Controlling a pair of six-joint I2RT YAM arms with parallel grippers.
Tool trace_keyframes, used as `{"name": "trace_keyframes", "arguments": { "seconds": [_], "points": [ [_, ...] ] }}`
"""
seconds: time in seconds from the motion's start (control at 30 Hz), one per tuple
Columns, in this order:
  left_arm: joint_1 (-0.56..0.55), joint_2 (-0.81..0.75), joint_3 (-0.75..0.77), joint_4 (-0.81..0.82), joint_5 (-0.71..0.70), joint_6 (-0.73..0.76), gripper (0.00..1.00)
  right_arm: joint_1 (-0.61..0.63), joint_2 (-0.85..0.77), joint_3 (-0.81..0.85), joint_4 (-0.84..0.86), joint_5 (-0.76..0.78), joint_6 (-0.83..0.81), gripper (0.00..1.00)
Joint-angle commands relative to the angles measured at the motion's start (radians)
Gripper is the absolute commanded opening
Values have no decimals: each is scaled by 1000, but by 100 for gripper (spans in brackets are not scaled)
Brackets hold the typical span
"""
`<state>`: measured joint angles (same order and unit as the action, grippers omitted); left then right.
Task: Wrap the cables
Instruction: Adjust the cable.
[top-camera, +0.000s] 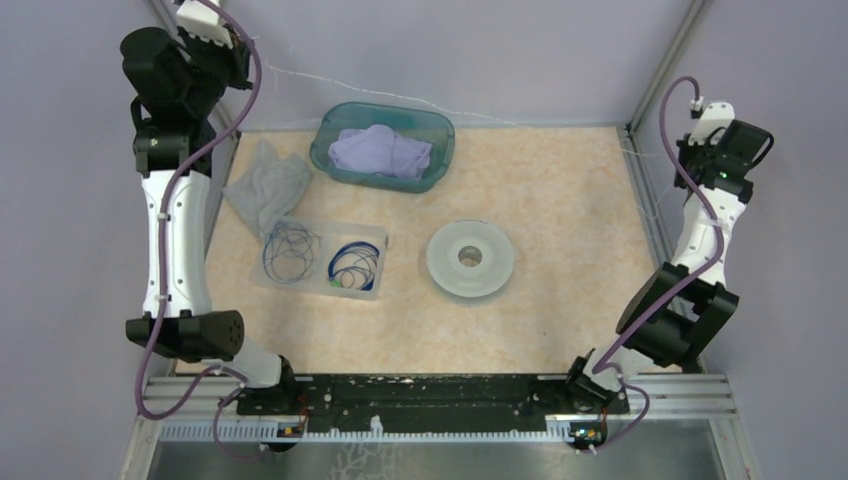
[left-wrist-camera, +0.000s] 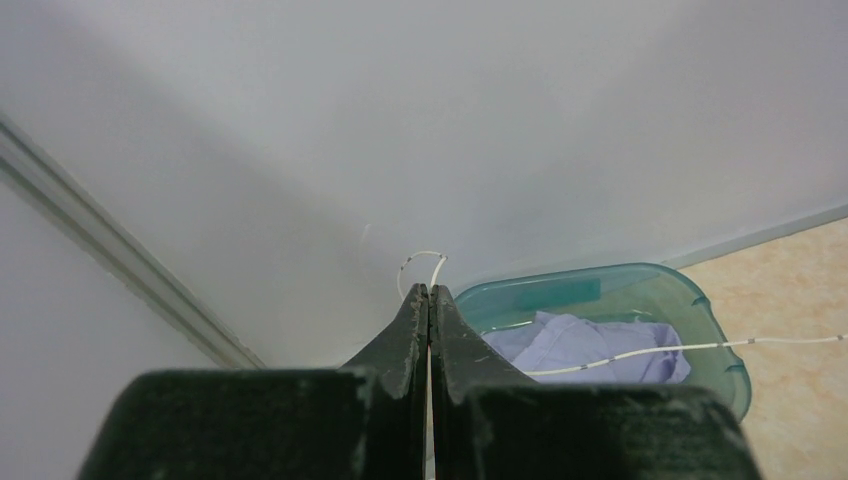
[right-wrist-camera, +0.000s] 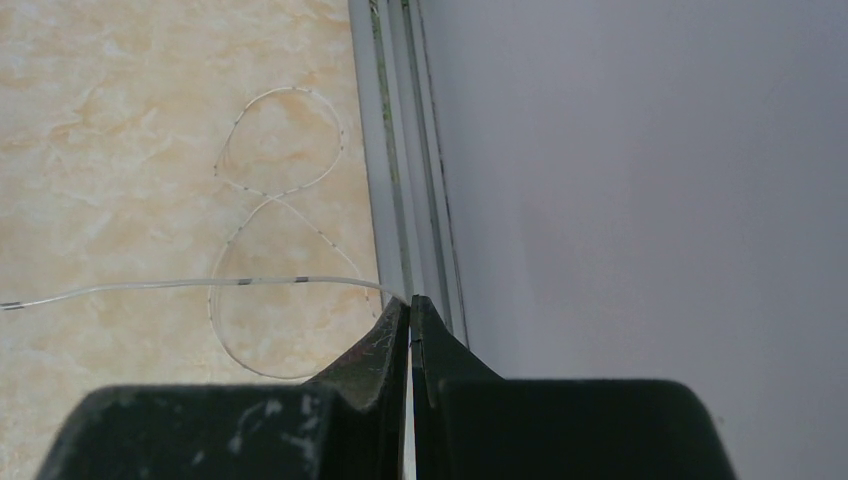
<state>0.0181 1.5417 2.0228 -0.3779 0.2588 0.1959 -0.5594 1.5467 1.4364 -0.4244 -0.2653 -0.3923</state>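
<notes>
A thin whitish cable (top-camera: 400, 96) stretches across the back of the cell between my two raised grippers. My left gripper (top-camera: 245, 58) is up at the far left corner. In the left wrist view it (left-wrist-camera: 429, 290) is shut on the cable (left-wrist-camera: 640, 352), and a short loop sticks out past the tips. My right gripper (top-camera: 688, 158) is at the far right. It (right-wrist-camera: 409, 300) is shut on the cable's other end (right-wrist-camera: 150, 285), and slack loops (right-wrist-camera: 280, 150) lie on the table below. Two blue cable coils (top-camera: 290, 250) (top-camera: 353, 262) lie in a clear tray (top-camera: 315, 288).
A teal bin (top-camera: 446, 150) (left-wrist-camera: 600, 272) holding a lilac cloth (top-camera: 380, 152) stands at the back centre. A grey cloth (top-camera: 265, 185) lies at the back left. A white round spool (top-camera: 470, 258) sits mid-table. Metal frame posts (right-wrist-camera: 400, 150) and walls close in both sides.
</notes>
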Motion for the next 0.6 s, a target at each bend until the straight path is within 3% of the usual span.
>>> {"name": "trace_keyframes", "arguments": {
  "seconds": [0.0,0.43,0.57],
  "points": [
    [46,-6,35,37,-52,27,0,-35,12,64,-14,9,-42,0],
    [195,22,66,62,0,-35,0,-91,-4,1,-37,-12,-94,0],
    [184,16,59,52,92,-98,0,-88,-37,-20,-108,-221,-107,0]
  ]
}}
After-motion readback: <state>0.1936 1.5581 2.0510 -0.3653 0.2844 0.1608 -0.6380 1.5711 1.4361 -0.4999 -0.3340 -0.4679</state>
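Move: Both shut grippers already hold the white cable, strung high across the table between them. From the left hand, the teal bin with the purple cloth lies some 23 cm ahead, 20 cm right and 48 cm below; the grey towel is about 11 cm ahead, 9 cm left and 52 cm down. The white spool lies about 46 cm left of the right hand, 5 cm nearer the base and 23 cm lower. Still pinching the cable, the left hand carries its end about 7 cm straight to the left, away from the teal bin, turning just under 10 degrees counter-clockwise and stopping near the end. The right hand keeps its pinch as well and eases down, back and to the right by some 3–4 cm, then nearly stops. ##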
